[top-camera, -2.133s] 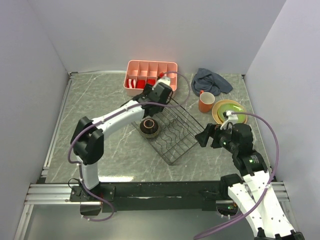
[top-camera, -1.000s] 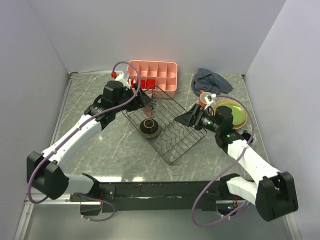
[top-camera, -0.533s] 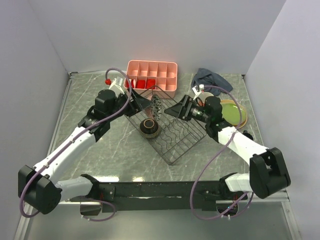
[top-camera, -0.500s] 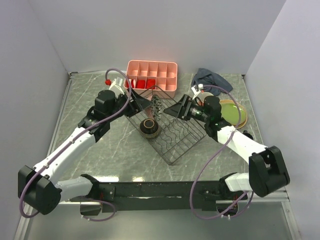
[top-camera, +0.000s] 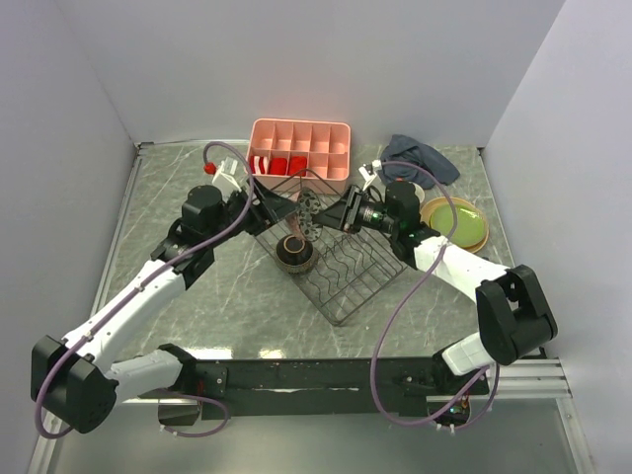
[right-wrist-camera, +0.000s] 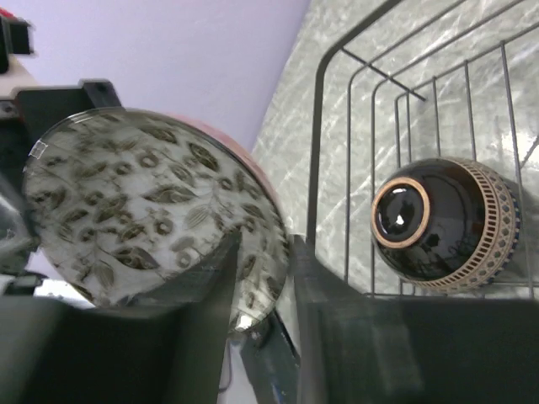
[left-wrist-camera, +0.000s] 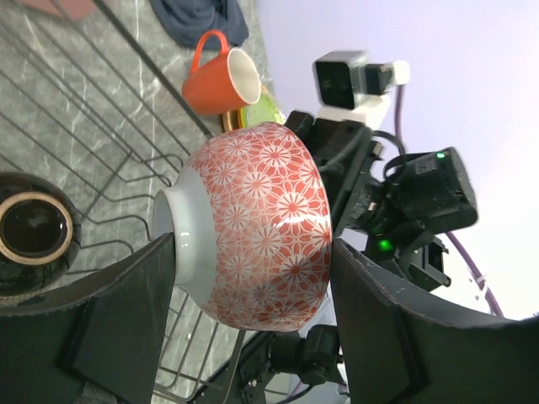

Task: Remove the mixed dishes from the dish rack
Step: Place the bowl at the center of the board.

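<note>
A pinkish bowl with a red flower pattern hangs on its side above the black wire dish rack. My left gripper is shut on it, foot against one finger and rim against the other. My right gripper reaches in from the right. Its fingers are closing on the bowl's rim, one inside and one outside. A dark-brown bowl lies in the rack below. The orange mug stands by the stacked plates.
A pink compartment tray with red-white items stands behind the rack. A blue cloth lies at the back right. White walls close in the table on three sides.
My right gripper has travelled left from the plates to the bowl, and its jaws are closing on the rim. The left arm drew back slightly, still holding the bowl over the rack.
</note>
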Action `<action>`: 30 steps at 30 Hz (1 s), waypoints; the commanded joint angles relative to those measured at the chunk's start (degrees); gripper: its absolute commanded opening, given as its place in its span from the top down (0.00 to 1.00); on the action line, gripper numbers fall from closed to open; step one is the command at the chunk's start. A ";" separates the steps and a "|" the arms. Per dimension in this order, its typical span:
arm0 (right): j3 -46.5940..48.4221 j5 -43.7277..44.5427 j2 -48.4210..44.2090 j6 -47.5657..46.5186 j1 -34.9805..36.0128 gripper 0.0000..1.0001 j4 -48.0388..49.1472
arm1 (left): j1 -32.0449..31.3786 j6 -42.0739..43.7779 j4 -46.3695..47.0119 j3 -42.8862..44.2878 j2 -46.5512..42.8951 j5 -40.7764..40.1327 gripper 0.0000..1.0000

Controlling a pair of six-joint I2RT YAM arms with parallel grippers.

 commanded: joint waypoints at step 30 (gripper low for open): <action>7.43 17.25 -13.39 -20.81 0.10 1.00 -32.53 | 0.19 18.81 -13.05 3.31 -8.30 -19.19 0.01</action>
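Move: The pink bowl, still gripped by the left hand, has its middle about 4 cm right of that hand, 3 below and 1 ahead; from the closing right hand it is some 3 cm left, 3 above and level forward. From the right hand, the black bowl in the rack lies roughly 6 cm left, 3 ahead and 17 below, the rack's middle about 2 left, 4 ahead and 20 below. Right fingers pinch the pink bowl's rim; left opens, backing left 5 cm; right draws it right and down. ##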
